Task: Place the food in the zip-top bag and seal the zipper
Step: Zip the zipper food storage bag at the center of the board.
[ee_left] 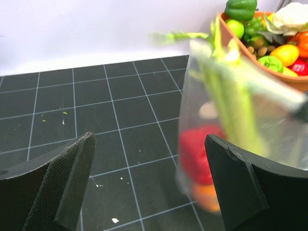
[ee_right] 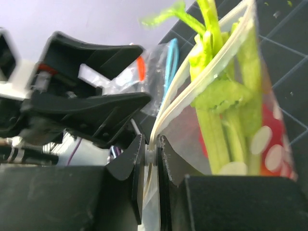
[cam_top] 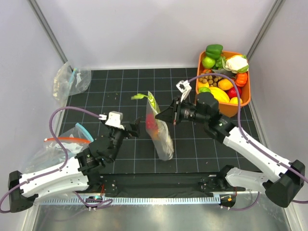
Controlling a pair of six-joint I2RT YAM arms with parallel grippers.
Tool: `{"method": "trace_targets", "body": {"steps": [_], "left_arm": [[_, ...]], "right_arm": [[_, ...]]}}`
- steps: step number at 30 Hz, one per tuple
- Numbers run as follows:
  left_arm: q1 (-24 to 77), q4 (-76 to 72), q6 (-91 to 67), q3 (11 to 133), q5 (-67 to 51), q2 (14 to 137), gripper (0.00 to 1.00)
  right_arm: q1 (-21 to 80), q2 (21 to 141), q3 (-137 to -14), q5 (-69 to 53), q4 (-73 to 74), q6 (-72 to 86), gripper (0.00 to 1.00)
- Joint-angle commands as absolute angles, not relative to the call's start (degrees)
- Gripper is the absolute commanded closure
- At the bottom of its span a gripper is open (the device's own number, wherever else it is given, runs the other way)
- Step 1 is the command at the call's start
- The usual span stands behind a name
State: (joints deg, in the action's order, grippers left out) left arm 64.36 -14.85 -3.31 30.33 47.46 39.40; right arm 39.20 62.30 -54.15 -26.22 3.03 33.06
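Observation:
The dotted zip-top bag [cam_top: 162,132] hangs in the air over the middle of the mat. Inside it are the pale-green celery stalk [ee_right: 216,115] and a red piece of food [ee_left: 199,151]. The celery's leafy end [cam_top: 140,96] sticks out of the mouth. My right gripper [cam_top: 169,115] is shut on the pale zipper [ee_right: 175,96] at the bag's right edge, with the strip pinched between its jaws [ee_right: 151,140]. My left gripper [cam_top: 135,128] is wide open just left of the bag; its fingers [ee_left: 72,178] hold nothing, and the bag [ee_left: 231,110] shows past the right finger.
An orange basket [cam_top: 199,65] of toy produce sits at the back right. A clear bag with a teal strip [cam_top: 72,79] lies at the back left. Another bag with a red-orange strip [cam_top: 62,143] lies at the left, near my left arm.

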Motion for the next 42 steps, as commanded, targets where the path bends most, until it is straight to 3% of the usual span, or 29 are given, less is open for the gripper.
{"method": "trace_targets", "body": {"steps": [1,9,25,34,42], "left_arm": [[63.9,-14.2,-7.2,32.3,49.0,36.5,0.00],[63.1,-14.2,-10.7,29.7,51.0,29.4,0.00],[60.3,-9.2,-14.3,32.6,38.1,31.8,0.00],[56.6,-4.4,-20.0,33.0,47.5,33.0,0.00],[51.0,-6.2,-24.5,29.9,30.9,30.4,0.00]], "right_arm": [[40.6,62.1,-64.8,-31.1,10.2,24.9,0.99],[41.1,60.9,-70.8,-34.5,22.6,13.7,0.99],[49.5,59.3,-68.6,-21.7,29.5,1.9,0.99],[53.7,57.2,-67.1,-20.2,30.4,-4.7,0.99],[53.8,57.8,-67.8,-19.3,32.0,-10.8,0.99]]}}
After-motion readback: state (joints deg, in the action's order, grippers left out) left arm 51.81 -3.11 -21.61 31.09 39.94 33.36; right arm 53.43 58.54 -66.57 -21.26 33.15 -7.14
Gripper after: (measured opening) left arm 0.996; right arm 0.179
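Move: Just off the open left fingers, the zip-top bag's open mouth stands some 7 cm ahead and 8 cm to the right, near hand height; the celery's leafy end is about 11 cm ahead and 2 cm to the right. The red food hangs in the bag roughly 8 cm to the left hand's right, 1 cm ahead and 6 cm lower. From the right hand, which already pinches the rim, the mouth's middle is about 5 cm ahead and 2 cm left. Keeping its pinch on the bag's rim, the right hand lifts about 6.5 cm, then sinks the same amount while drawing back some 7.5 cm towards the robot, its fingers swinging round to point left and tipping downward. The empty left hand bobs up and left and partly returns, then shifts left to end about 4 cm over, rolled slightly with its left side lower, fingers staying wide open. ##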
